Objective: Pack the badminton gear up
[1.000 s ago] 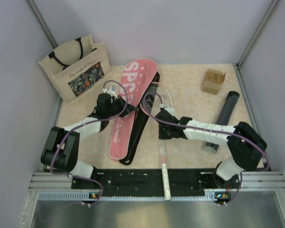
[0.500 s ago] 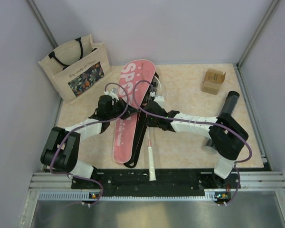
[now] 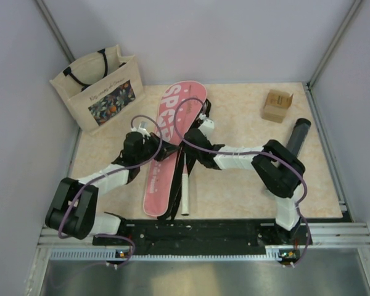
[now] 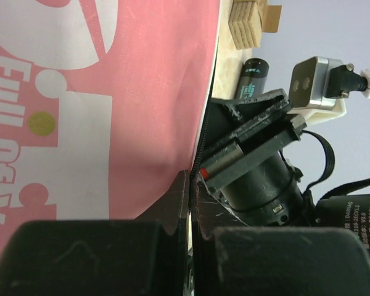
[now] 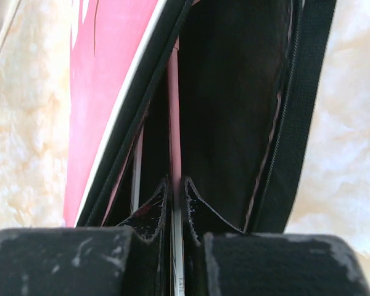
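Note:
The long pink "SPORT" cover (image 3: 166,139) lies lengthwise mid-table, its right side unzipped. My left gripper (image 3: 162,148) is shut on the cover's black zipper edge (image 4: 200,154) and holds it up. My right gripper (image 3: 189,148) is shut on a racket's thin pink shaft (image 5: 174,123), which runs into the cover's dark inside (image 5: 234,92). The racket's white handle (image 3: 185,192) sticks out toward the near edge. A second, pale shaft (image 5: 137,166) lies inside the cover. The dark tube (image 3: 293,140) lies at the right.
A beige tote bag (image 3: 100,87) with a floral print stands at the back left. A small brown cardboard box (image 3: 277,105) sits at the back right. The right arm's wrist (image 4: 253,179) is close beside my left gripper. Grey walls enclose the table.
My right gripper has swung left and away, carrying the racket from the table's middle into the cover's opening. The left gripper has kept its hold on the cover's edge, shifting slightly toward the near edge.

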Available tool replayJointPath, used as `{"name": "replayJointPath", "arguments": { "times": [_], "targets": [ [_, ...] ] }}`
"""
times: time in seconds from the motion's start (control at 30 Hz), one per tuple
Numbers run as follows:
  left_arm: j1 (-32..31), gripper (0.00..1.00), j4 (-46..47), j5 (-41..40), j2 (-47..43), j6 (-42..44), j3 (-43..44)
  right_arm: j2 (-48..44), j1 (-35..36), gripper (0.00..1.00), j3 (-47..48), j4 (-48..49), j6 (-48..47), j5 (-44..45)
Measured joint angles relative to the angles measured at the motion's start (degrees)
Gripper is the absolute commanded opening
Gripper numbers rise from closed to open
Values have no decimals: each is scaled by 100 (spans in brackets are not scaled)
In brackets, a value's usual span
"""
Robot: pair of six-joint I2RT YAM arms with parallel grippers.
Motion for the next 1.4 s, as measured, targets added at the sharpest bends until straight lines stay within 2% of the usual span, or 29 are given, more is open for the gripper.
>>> {"name": "replayJointPath", "arguments": {
  "times": [0.13,0.17,0.2,0.27,0.33,0.43,0.6,0.7,0.87,1.1,1.4],
  "targets": [
    [-48,0,50,-155,-127,-131,-127,278,-15,0,85,376,267,118],
    [-55,0,50,-184,-133,-140,-136,363,-15,3,116,466,304,122],
    [-59,5,50,-205,-133,-138,-136,424,-15,5,118,540,341,116],
    [-63,23,44,-216,-133,-74,-136,516,-15,5,116,627,354,105],
    [-63,32,-63,-210,-133,87,-116,544,-15,5,103,702,356,90],
    [-81,37,-669,-258,-212,579,68,544,-20,5,83,785,356,81],
    [-208,43,-2199,-645,-798,1932,531,549,-52,5,59,870,398,-7],
    [-271,45,-2981,-914,-1187,2726,693,573,-52,4,59,970,474,-74],
    [-496,46,-3729,-1084,-1497,3414,693,715,-57,4,59,1121,575,-173],
    [-756,46,-3845,-1233,-1587,3589,334,737,-90,3,-98,1338,831,-289],
    [-866,46,-3858,-1648,-1357,3679,323,765,-111,3,-103,1482,1005,-372]
  ]
}}
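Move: The left hand pinches the raised zip edge of the racket bag's cover. The next stretch of that edge is about 9 cm back, 3 cm left and 7 cm lower; the racket handle's middle is some 19 cm back, 3 cm right and 10 cm below. The right hand holds that racket's shaft at the bag's open side, with the bag's middle about 5 cm left, 3 cm back and 4 cm lower. Back along the cover edge towards the racket handle goes the left hand, letting go of the edge, opening about halfway and shifting some 7 cm back and 4 cm left, then sinking about 5 cm as its wrist tips roughly 40 degrees so the fingers point steeply down astride the edge. The right hand keeps its pinch on the shaft, easing left, forward and down a few centimetres with a slight roll. ##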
